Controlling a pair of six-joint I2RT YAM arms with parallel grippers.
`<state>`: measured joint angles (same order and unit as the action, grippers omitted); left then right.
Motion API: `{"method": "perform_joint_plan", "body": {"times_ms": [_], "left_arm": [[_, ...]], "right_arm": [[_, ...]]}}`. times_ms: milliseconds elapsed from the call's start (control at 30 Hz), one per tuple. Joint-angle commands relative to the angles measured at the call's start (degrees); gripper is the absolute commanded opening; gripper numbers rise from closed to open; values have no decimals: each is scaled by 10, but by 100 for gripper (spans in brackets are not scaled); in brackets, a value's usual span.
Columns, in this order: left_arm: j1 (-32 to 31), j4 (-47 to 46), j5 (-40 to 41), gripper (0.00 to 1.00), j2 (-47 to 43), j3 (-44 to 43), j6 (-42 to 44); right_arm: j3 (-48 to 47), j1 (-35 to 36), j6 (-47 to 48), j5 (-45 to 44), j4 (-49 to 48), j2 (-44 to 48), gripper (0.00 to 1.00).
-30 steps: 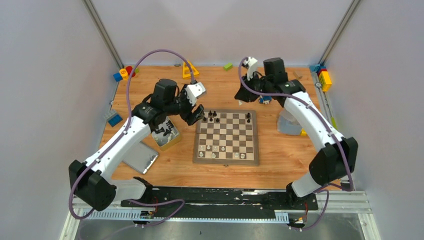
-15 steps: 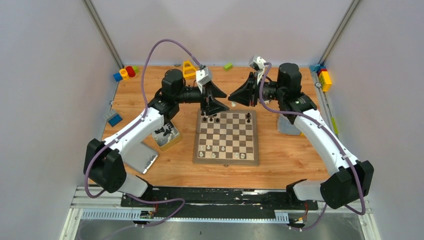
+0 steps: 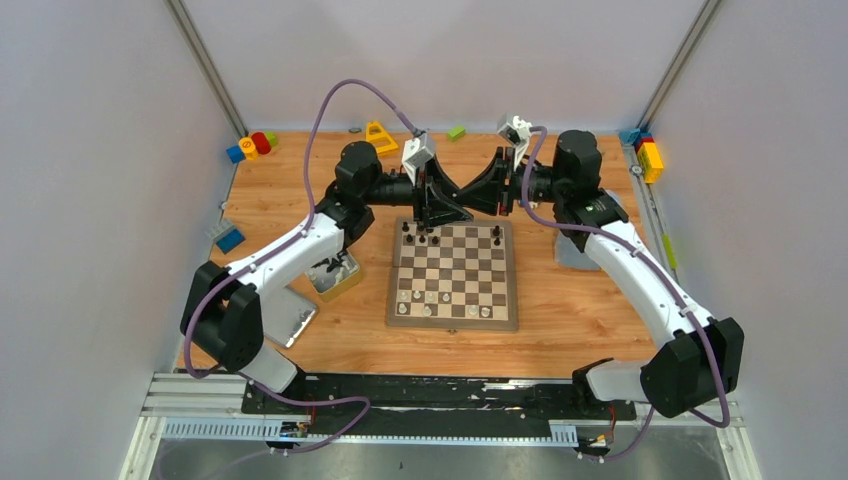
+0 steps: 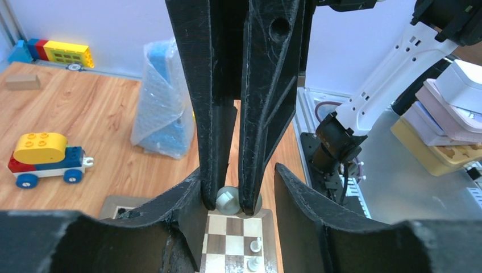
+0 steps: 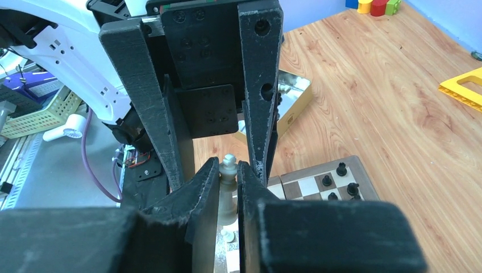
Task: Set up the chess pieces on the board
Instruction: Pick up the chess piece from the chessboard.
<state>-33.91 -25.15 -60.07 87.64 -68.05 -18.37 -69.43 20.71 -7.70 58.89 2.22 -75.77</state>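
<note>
The board [image 3: 452, 322] lies mid-table with a few black chess pieces [image 3: 420, 236] on its far rows and pale ones [image 3: 430, 299] on its near rows. Above the board's far edge the two grippers meet tip to tip. My right gripper [image 3: 476, 203] [image 5: 227, 165] is shut on a pale king [image 5: 228, 170], held upright with its cross showing above the fingertips. My left gripper [image 3: 446, 207] [image 4: 237, 173] is open, its fingers [image 5: 258, 108] standing astride the right fingertips and the king [image 4: 227, 200] without touching the piece.
A metal tin [image 3: 333, 276] and its flat lid [image 3: 283, 315] sit left of the board. Toy blocks [image 3: 250, 146] lie at the far left and far right [image 3: 648, 156] corners. A wrapped blue block [image 4: 162, 96] and a toy car [image 4: 45, 159] lie right of the board.
Both arms swung inward and now face each other over the board's far edge. The left gripper came right from the far-left corner and its jaws have narrowed around the king held by the right.
</note>
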Motion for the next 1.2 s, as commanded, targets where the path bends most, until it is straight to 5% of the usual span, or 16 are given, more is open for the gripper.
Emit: {"method": "perform_joint_plan", "body": {"times_ms": [0,467,800,1167], "left_arm": [[1,-54,-20,50,6,-11,-32],[0,-67,-25,60,8,3,-44],[-1,-75,-35,37,27,-13,-65],[-2,-59,-36,29,36,-28,-64]], "right_arm": [[6,-2,-13,14,-44,17,0],[-6,-20,-35,18,-51,31,0],[2,-34,-52,23,-68,36,0],[24,-41,-57,23,-85,41,1]]}}
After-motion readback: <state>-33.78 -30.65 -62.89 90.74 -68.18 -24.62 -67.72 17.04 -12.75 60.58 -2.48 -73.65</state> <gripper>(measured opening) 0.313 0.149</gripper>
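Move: The white king is upright in the right hand's closed fingers, its middle about 2 cm below that hand point, and its base hangs between the left hand's open fingers, with its middle roughly 2 cm above the left hand point. The chessboard's middle lies nearly straight below both hands, some 30 cm down. From the left hand, the black pieces stand about 10 cm ahead and 8 cm left, the black pair 9 cm ahead and 7 cm right, at board height. The white king, still pinched by the right hand, is drawn about 2 cm to the right and 1.5 cm up, out towards the left hand's fingertips. The left hand stays nearly in place, tipping only slightly; its fingers waver, then close by about half their gap and pinch the king's base, while the right hand keeps its grip. ##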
